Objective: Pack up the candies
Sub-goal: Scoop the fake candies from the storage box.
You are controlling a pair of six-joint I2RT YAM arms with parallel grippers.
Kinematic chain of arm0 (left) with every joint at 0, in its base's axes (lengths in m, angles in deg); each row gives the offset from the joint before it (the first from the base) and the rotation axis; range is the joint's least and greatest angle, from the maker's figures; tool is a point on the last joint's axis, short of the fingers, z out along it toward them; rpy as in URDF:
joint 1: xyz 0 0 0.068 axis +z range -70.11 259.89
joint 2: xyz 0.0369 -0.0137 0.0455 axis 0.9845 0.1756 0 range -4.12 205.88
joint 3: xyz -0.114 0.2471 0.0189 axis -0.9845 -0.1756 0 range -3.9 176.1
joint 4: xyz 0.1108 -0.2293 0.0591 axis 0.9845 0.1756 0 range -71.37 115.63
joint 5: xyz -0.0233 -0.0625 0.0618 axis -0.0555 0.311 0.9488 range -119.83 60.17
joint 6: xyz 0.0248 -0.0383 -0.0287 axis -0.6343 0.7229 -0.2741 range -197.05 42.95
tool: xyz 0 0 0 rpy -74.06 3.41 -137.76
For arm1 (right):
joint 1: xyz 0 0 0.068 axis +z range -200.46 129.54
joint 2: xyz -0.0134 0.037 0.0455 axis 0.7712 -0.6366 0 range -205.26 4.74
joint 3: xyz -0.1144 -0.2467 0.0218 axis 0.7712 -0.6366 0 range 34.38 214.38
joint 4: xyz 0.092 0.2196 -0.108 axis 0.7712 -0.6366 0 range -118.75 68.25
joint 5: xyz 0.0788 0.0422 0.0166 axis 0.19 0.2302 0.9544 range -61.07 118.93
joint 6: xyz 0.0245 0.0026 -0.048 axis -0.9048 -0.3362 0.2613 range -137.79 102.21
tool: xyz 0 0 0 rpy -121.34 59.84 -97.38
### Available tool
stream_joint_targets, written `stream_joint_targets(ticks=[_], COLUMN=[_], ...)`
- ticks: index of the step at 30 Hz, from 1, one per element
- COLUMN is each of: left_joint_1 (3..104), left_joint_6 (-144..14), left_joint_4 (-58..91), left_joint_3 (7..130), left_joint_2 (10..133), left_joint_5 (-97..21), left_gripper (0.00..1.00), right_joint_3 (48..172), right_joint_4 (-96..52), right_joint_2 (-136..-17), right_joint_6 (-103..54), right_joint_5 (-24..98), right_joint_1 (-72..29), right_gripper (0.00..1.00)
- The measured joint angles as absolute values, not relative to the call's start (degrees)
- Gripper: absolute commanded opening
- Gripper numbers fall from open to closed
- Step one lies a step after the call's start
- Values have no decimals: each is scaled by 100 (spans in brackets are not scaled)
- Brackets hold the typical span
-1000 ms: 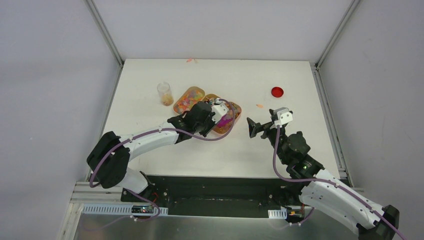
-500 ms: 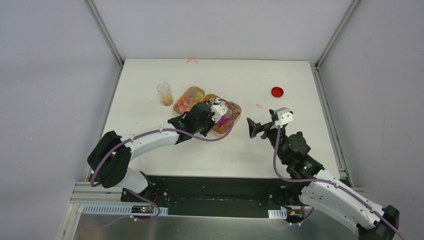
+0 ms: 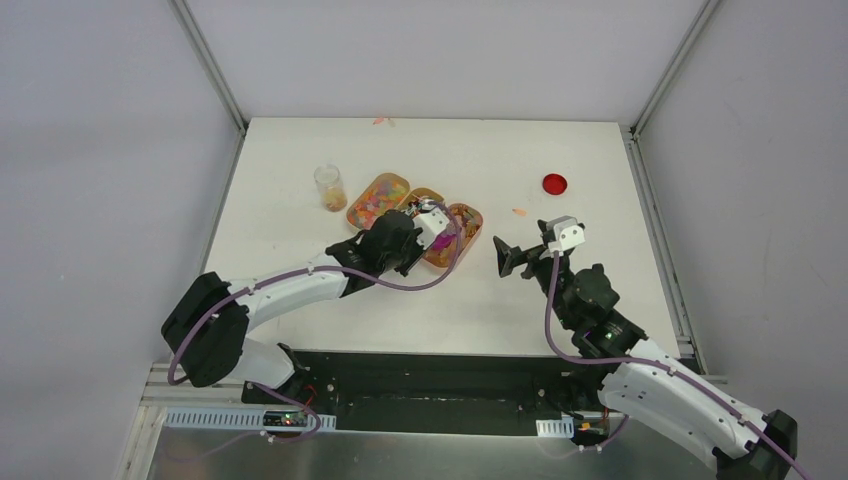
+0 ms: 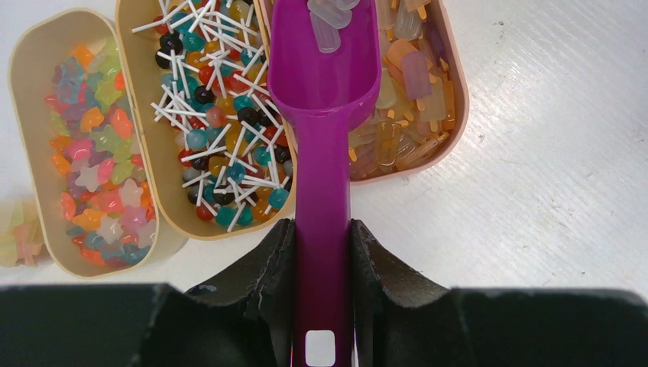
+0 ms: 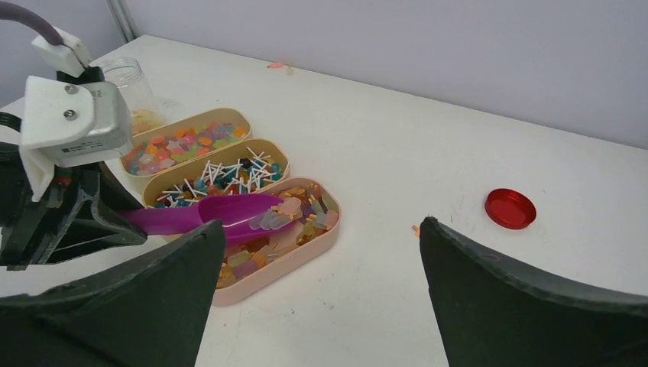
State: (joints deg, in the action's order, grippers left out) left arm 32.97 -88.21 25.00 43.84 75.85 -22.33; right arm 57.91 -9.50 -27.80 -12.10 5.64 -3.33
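Note:
Three oval trays lie side by side. The left tray (image 4: 30, 92) holds bright star-shaped candies (image 4: 88, 145). The middle tray (image 4: 164, 206) holds round sweets on white sticks (image 4: 218, 115). The right tray (image 4: 451, 99) holds translucent orange and purple gummies (image 4: 409, 84). My left gripper (image 4: 322, 252) is shut on the handle of the magenta scoop (image 4: 321, 107). The scoop's bowl hangs over the right tray with a few pale gummies (image 5: 275, 216) at its front. My right gripper (image 5: 321, 229) stands wide open over bare table right of the trays, holding nothing.
A clear jar (image 3: 329, 186) with some candies at its bottom stands left of the trays. A flat red lid (image 3: 554, 183) lies at the far right. Stray candies lie near the table's far edge (image 3: 381, 121) and by the right gripper (image 3: 519, 212).
My left gripper has drawn back a little to the left and nearer with the scoop, uncovering more of the right tray. The right arm has not moved.

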Motion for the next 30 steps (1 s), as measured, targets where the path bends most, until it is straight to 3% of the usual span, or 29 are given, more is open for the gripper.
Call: stream_joint_targets(ticks=[30], left_joint_1=[3302], left_joint_6=[-9105], left_joint_4=[2426], left_joint_3=[4129], left_joint_2=[6267], left_joint_5=[-1865], left_gripper=[0], right_joint_3=[5719], right_joint_4=[-786], right_joint_2=[-2961], right_joint_6=[-1146], right_joint_5=[866], right_joint_1=[-346], right_gripper=[100])
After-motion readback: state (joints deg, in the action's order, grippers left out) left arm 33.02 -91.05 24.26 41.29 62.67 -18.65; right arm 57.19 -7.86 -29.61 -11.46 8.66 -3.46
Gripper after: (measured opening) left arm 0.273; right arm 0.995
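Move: The left hand holds the purple scoop. The clear storage jar lies about 18 cm ahead and 20 cm left of it, its middle some 5 cm lower. The pink candy box is 6 cm ahead and 6 cm right, the lollipop box 12 cm ahead and 2 cm left, the star-candy box 17 cm ahead and 10 cm left, all about 8 cm below. From the right hand the jar is roughly 21 cm ahead, 39 cm left and 19 cm down. The scoop's bowl, already loaded, comes free of the candies in the pink box as the left hand lifts it about 6.5 cm, slowly at first and then briskly. The hand eases some 2 cm left, mostly near the end, while the wrist tips the scoop's nose up about 10 degrees; the fingers keep their grip on the handle. ##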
